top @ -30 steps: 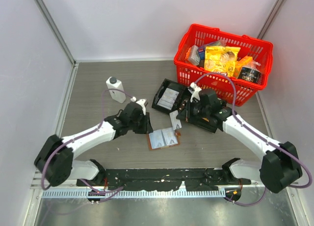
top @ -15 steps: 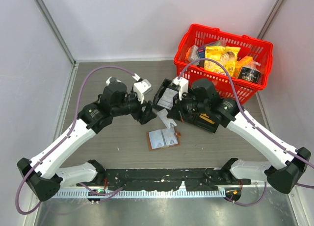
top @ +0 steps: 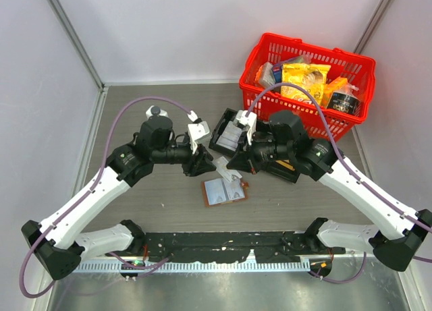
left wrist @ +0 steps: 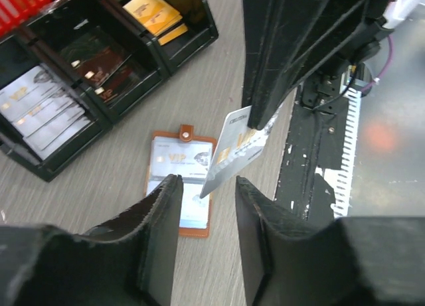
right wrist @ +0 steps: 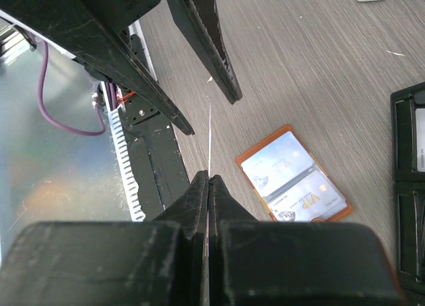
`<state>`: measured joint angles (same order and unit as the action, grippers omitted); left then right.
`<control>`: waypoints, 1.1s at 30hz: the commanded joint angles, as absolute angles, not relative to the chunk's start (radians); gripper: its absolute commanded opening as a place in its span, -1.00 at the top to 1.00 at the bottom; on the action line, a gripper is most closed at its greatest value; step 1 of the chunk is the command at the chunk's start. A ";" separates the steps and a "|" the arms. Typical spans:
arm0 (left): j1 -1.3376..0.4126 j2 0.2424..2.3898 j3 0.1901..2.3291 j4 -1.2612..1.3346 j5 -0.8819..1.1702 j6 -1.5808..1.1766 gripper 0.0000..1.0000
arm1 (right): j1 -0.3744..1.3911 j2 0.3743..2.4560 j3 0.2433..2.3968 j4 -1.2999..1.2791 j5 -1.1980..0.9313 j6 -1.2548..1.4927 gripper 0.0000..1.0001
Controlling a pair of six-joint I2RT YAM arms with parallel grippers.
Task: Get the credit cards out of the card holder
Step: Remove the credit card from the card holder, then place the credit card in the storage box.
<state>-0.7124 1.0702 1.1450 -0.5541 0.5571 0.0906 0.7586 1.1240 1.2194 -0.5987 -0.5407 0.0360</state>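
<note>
The brown card holder (top: 225, 190) lies open and flat on the table, with two pale credit cards showing in its pockets (right wrist: 292, 176). Above it, my right gripper (right wrist: 208, 178) is shut on one pale credit card (left wrist: 234, 150), holding it in the air; the right wrist view shows that card edge-on. My left gripper (left wrist: 206, 186) faces it, open, its fingers (left wrist: 156, 233) on either side of the card's lower corner without touching it. In the top view the two grippers, left (top: 204, 164) and right (top: 236, 166), meet just above the holder.
A black three-compartment tray (top: 217, 138) holding cards sits behind the grippers, also in the left wrist view (left wrist: 40, 166). A red basket (top: 251, 94) of packets stands at the back right. A white bottle (top: 156, 112) stands behind the left arm.
Both arms have risen from the table. The right gripper has lifted the card up off the holder, and the left gripper has left the holder's edge and now faces the card.
</note>
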 commanded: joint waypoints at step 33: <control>-0.517 0.933 0.640 0.481 0.608 -0.678 1.00 | 0.462 1.009 0.715 0.441 -0.667 0.648 -0.33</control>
<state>-0.5190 0.9890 0.6788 0.1875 0.7086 -0.4961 0.4618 1.0294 0.7849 0.0937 -0.6571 0.4351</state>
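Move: Just off the left hand's half-open fingertips, the credit card hangs in the air, its middle about 4 cm to their right, level fore and aft and 1 cm lower. From the right hand, which already pinches its other end, the card's middle is some 3 cm left and 1 cm down. Relative to the left hand, the open card holder lies on the table 4 cm right, 2 cm back and roughly 25 cm below; the black tray lies 13 cm ahead, 15 cm right. Easing back and right by about 2 cm, the left hand shuts its fingers on the free end of the card while the right hand holds it almost still. Only then do the right fingers open wide and let go, that hand drawing forward and somewhat right, about 8 cm, turning clockwise. The left keeps its pinch and carries the card some 4 cm forward, dipping as far and rising slightly at the end. ##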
